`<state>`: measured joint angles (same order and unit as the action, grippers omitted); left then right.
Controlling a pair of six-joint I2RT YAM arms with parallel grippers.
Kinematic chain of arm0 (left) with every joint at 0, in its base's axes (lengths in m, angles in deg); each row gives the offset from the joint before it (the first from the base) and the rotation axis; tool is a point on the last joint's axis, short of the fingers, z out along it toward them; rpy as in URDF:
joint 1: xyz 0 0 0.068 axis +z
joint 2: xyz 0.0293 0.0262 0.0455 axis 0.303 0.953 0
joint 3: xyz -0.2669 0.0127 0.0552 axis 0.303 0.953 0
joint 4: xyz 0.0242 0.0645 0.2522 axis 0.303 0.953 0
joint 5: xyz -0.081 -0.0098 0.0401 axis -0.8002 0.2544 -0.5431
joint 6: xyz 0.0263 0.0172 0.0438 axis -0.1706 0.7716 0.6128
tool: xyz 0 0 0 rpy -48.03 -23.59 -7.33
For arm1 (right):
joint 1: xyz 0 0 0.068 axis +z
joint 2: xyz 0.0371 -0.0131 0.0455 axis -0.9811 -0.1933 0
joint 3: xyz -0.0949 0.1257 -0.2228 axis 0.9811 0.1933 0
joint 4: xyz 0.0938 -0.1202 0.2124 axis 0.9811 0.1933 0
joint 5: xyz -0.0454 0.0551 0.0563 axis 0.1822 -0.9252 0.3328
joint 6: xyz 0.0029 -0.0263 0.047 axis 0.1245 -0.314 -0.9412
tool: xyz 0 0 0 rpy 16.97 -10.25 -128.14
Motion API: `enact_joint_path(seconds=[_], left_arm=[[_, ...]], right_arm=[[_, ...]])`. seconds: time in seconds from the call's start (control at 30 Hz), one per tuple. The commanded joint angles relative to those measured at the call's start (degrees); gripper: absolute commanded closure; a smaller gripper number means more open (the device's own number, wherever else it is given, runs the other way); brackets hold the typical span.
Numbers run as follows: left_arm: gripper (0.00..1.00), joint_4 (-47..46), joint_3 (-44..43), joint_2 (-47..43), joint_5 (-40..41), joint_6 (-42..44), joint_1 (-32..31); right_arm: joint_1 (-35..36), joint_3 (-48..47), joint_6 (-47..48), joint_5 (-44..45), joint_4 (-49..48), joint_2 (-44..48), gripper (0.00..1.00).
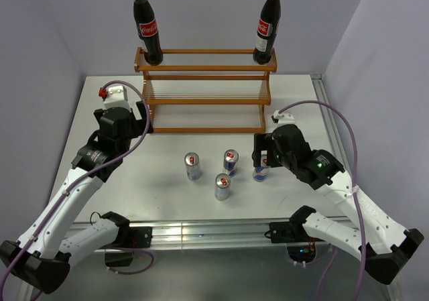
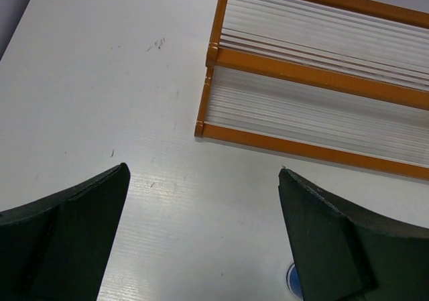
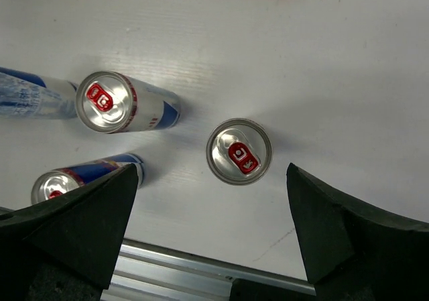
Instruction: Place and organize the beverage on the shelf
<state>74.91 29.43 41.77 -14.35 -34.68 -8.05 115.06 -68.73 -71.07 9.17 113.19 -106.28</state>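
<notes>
The reddish-brown shelf (image 1: 204,90) stands at the back of the table. Two cola bottles (image 1: 147,29) (image 1: 266,26) stand at the left and right ends of its top tier. Several blue-and-silver cans stand upright in front: (image 1: 192,166), (image 1: 230,161), (image 1: 222,186). Another can (image 1: 261,172) is partly hidden under my right gripper (image 1: 263,155). In the right wrist view that can (image 3: 238,151) shows its top between the open fingers of the right gripper (image 3: 213,168), untouched. My left gripper (image 1: 144,116) hangs open and empty (image 2: 203,170) by the shelf's left front corner (image 2: 201,128).
A metal rail (image 1: 201,230) runs along the table's near edge and shows in the right wrist view (image 3: 201,267). Two cans (image 3: 107,102) (image 3: 57,184) stand just left of my right gripper. Grey walls close in the table at the back and both sides.
</notes>
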Motion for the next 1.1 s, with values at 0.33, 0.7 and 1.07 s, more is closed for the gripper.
enact_joint_path(seconds=[0.33, 0.7, 1.07], left_arm=[[0.01, -0.5, -0.7, 0.9, -0.9, 0.8, 0.2], [0.01, -0.3, -0.9, 1.9, -2.4, 1.4, 0.2], [0.0, 2.8, -4.6, 3.1, -5.5, 1.2, 0.2]], right_arm=[[0.6, 2.6, -7.9, 6.5, 1.2, -8.3, 0.09], [0.5, 3.3, -10.0, 9.0, 1.8, -14.5, 0.29], [0.4, 0.8, -8.4, 8.1, 3.1, -14.8, 0.85]])
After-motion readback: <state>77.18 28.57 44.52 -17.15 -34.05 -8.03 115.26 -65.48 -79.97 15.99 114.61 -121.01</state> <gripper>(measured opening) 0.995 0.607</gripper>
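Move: The rightmost beverage can stands almost straight under the open right gripper: about 1 cm ahead, 1 cm to its right and some 10 cm below. The middle can is about 4 cm ahead and 10 cm to the gripper's left, the front can roughly 7 cm back and 12 cm left, both at the same depth. From the left gripper the rightmost can lies some 40 cm right, 10 cm back and 17 cm below. Lower the right gripper about 8 cm over the rightmost can, easing to a stop, while tipping the fingers some 15 degrees farther down and turning the wrist about 10 degrees clockwise. Bring the open fingers down astride the can's upper part and close them on the way, until the pads pinch its sides near the rim. ##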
